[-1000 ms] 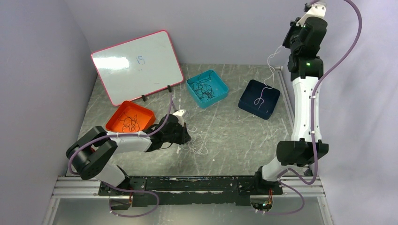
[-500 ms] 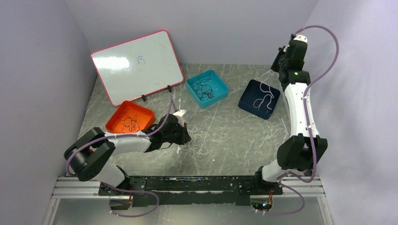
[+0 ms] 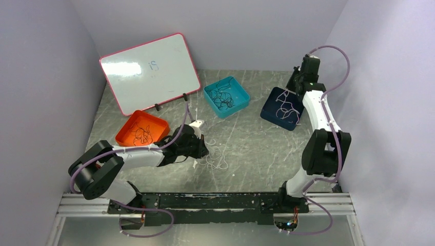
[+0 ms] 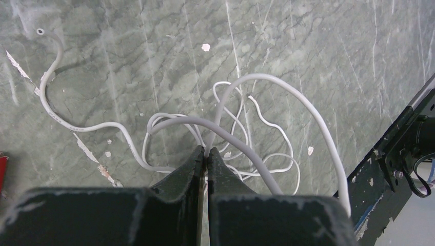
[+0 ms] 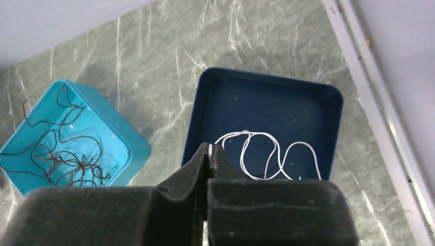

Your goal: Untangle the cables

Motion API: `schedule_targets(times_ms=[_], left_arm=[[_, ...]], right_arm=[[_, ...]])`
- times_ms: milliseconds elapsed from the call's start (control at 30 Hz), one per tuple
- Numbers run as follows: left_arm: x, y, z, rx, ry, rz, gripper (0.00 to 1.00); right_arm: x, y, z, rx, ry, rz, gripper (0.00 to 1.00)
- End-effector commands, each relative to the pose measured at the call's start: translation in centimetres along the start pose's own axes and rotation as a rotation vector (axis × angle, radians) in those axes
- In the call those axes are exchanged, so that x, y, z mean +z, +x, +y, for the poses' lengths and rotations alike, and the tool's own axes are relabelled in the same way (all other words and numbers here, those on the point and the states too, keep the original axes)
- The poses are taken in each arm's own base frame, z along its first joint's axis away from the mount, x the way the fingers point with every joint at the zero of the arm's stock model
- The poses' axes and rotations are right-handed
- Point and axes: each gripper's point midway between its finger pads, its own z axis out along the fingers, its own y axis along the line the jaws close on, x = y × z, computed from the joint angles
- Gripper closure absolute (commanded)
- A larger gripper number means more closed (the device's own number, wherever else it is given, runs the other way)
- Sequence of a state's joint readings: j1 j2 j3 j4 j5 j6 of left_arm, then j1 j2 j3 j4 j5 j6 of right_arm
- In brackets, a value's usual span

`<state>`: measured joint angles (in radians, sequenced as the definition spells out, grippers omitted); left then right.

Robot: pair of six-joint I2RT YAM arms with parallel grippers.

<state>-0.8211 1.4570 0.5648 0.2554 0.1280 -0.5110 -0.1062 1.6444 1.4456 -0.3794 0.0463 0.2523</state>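
A tangle of white cables (image 3: 216,158) (image 4: 246,133) lies on the grey table in front of my left gripper (image 3: 205,148) (image 4: 206,151), which is shut on one white strand at its tips. My right gripper (image 3: 293,89) (image 5: 211,148) hangs low over the navy tray (image 3: 272,105) (image 5: 220,97), shut on a thin white cable (image 3: 287,110) (image 5: 272,154) that lies looped inside that tray. Dark cables (image 3: 221,97) (image 5: 61,154) lie coiled in the teal tray (image 3: 241,88) (image 5: 118,138). More dark cables (image 3: 141,134) sit in the orange tray (image 3: 159,124).
A whiteboard with a pink frame (image 3: 149,72) leans at the back left, behind the orange tray. A metal rail (image 3: 205,202) runs along the near table edge; its dark bracket (image 4: 405,148) shows right of the tangle. Walls close in on both sides.
My right arm has come down from high above the table to just over the navy tray, and the hanging white cable has settled in loops inside it. The left arm has not moved.
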Motion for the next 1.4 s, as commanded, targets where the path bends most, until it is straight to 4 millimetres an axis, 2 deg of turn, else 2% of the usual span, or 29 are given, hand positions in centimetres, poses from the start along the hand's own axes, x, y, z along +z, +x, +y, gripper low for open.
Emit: schedule_targets(times_ms=[0,233,333,467,667,800,1100,1167,1367], left_arm=[[-0.3,-1.5,-1.7,0.026,0.053,-0.031,0.93],[-0.2,-1.3,-1.8,0.028,0.064,-0.025,0.93],[-0.3,-1.3,-1.8,0.028,0.060,-0.031,0.93],[-0.4,-1.3,-1.8,0.027,0.062,-0.040,0.93],[-0.4,-1.2,-1.7,0.027,0.068,-0.039,0.93],[-0.3,-1.1,-1.8,0.025,0.073,-0.039,0.93],[-0.3,-1.1,-1.5,0.023,0.059,-0.043,0.93],[-0.3,-1.1,-1.5,0.019,0.057,-0.046,0.93],[-0.3,-1.0,-1.4,0.011,0.057,-0.045,0.93]], right_arm=[[1.6,1.2,-0.2,0.034,-0.015,0.017,1.00],[4.0,6.1,-1.6,0.049,0.036,0.137,0.97],[4.9,7.9,-1.9,0.046,0.043,0.193,0.85],[5.1,8.4,-1.9,0.047,0.045,0.206,0.69],[5.4,9.0,-2.2,0.024,0.056,0.240,0.59],[6.3,10.7,-2.2,0.005,0.044,0.319,0.58],[8.6,13.1,0.7,-0.017,-0.073,0.424,0.62],[9.2,14.4,1.4,-0.028,-0.100,0.457,0.62],[9.1,15.9,3.6,-0.049,-0.190,0.510,0.62]])
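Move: The white cable's pinched end is still in the right fingers, its loops already in the navy box some 2 cm to the right and 19 cm below. That box's middle, where the end is going, lies about 1 cm back, 1 cm left and 19 cm down. The teal box stands roughly 26 cm left and 5 cm farther out, just as low. From the left hand, the navy box is about 25 cm ahead, 33 cm right and 3 cm lower. The white cable's end is lowered into the navy box by the right hand, which sinks about 10 cm and opens its fingers on the way down to let go. After a brief near-halt the open hand sinks roughly 7 cm more, swinging about 5 cm left towards the box's left wall, the fingers by now tipped some 25 degrees steeper. ##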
